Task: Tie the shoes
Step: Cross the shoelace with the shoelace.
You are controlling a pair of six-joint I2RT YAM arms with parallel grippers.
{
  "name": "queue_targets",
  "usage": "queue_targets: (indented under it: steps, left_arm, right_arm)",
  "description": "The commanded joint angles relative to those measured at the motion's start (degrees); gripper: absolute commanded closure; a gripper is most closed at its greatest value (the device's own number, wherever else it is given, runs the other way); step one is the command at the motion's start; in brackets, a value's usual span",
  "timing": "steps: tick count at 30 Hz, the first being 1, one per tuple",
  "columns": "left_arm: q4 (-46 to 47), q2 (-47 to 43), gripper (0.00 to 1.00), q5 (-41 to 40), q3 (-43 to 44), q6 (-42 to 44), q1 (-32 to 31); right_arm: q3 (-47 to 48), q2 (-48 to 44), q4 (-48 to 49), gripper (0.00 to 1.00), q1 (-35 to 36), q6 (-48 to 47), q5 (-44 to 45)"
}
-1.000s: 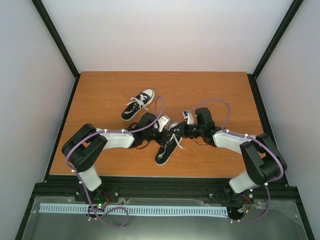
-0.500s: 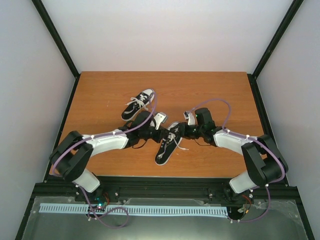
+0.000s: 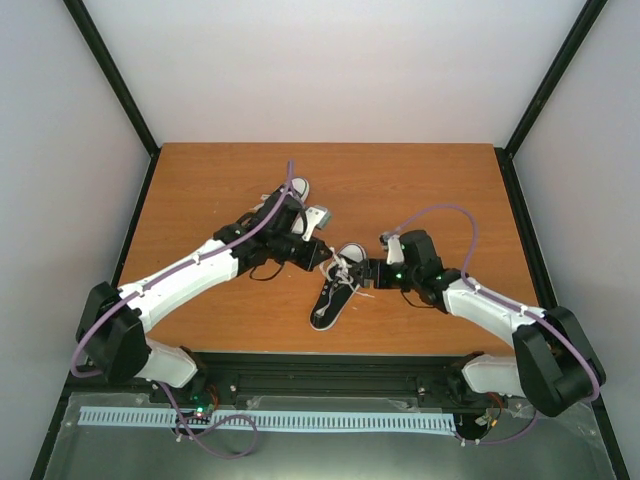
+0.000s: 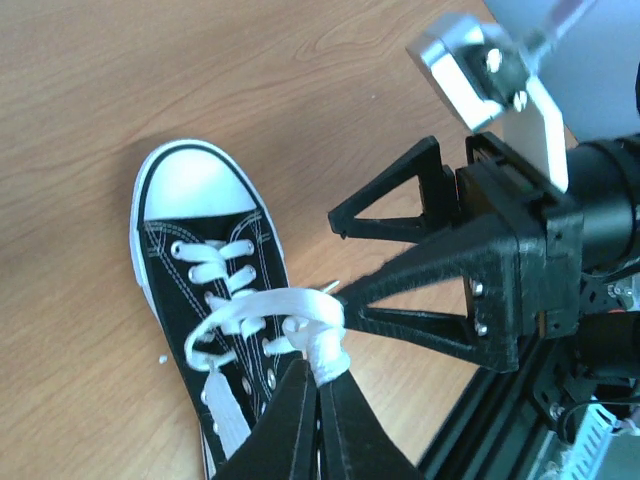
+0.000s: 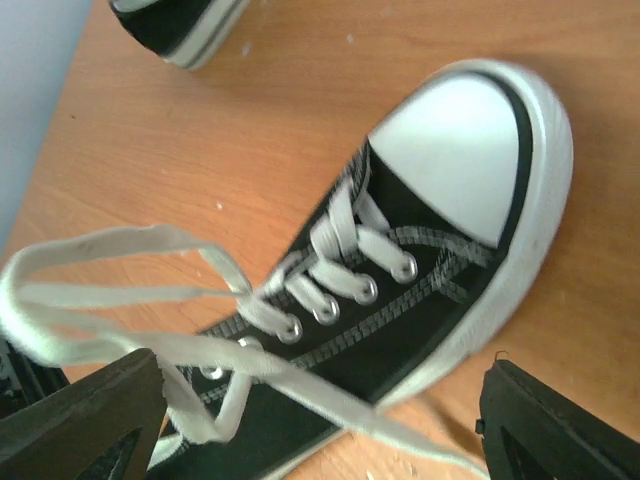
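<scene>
One of the shoes (image 3: 330, 300) lies in the middle of the table, toe pointing away from the arms, its white laces loose. My left gripper (image 4: 320, 375) is shut on a loop of its lace (image 4: 262, 308), pinched just above the eyelets. My right gripper (image 5: 320, 440) hangs wide open over the same shoe (image 5: 450, 210), and loose lace strands (image 5: 120, 290) cross between its fingers without being held. From above, the left gripper (image 3: 328, 262) and right gripper (image 3: 362, 277) meet at the shoe's tongue. The other shoe (image 3: 297, 187) lies farther back, mostly hidden under my left arm.
The wooden table (image 3: 430, 190) is bordered by a black frame and white walls. The right gripper's black fingers (image 4: 400, 210) reach in close to the held loop. The far shoe's sole (image 5: 180, 30) shows at the top of the right wrist view.
The right gripper has opened and let go of the lace. The left gripper has shut on the lace loop, and the left arm has stretched out higher across the table.
</scene>
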Motion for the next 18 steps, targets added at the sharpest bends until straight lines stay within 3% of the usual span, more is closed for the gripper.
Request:
queue_targets:
  steps: [1,10,18]
  left_arm:
    - [-10.1,0.1,0.99,3.2,4.4,-2.3,2.4]
    - [-11.6,0.0,0.99,5.7,6.3,-1.3,5.9]
    - [-12.5,-0.1,0.99,5.4,5.9,-0.2,7.2]
  right_arm:
    - [-3.8,-1.4,-0.2,0.19,2.9,-2.2,5.2]
    - [-0.6,4.9,0.6,0.42,10.7,-6.8,12.2]
    - [3.3,10.2,-2.0,0.45,12.0,-10.7,16.1]
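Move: The loose lace, lying over the near right side of the shoe, is about 6 cm below the open right hand, some 3 cm back and 1 cm left; the shoe's lacing is 4 cm left of that hand, 2 ahead and 4 below, and the toe cap about 7 ahead, 2 left and 6 below. From the left hand, which already holds the other lace aloft, the loose lace is roughly 8 cm to the right, 4 back and 15 below. The right hand drops about 5 cm beside the shoe towards the loose lace, first swinging back nearly 4 cm and then easing left and about 2 cm forward again, as the wrist rolls some 15 degrees (left side sinking) and the wide-open fingers narrow to a little over half without shutting. Meanwhile the left hand keeps its pinch on the raised lace and draws it about 3.5 cm to the left at the same height, away from the lacing, its fingers tipping down by some 10 degrees. ##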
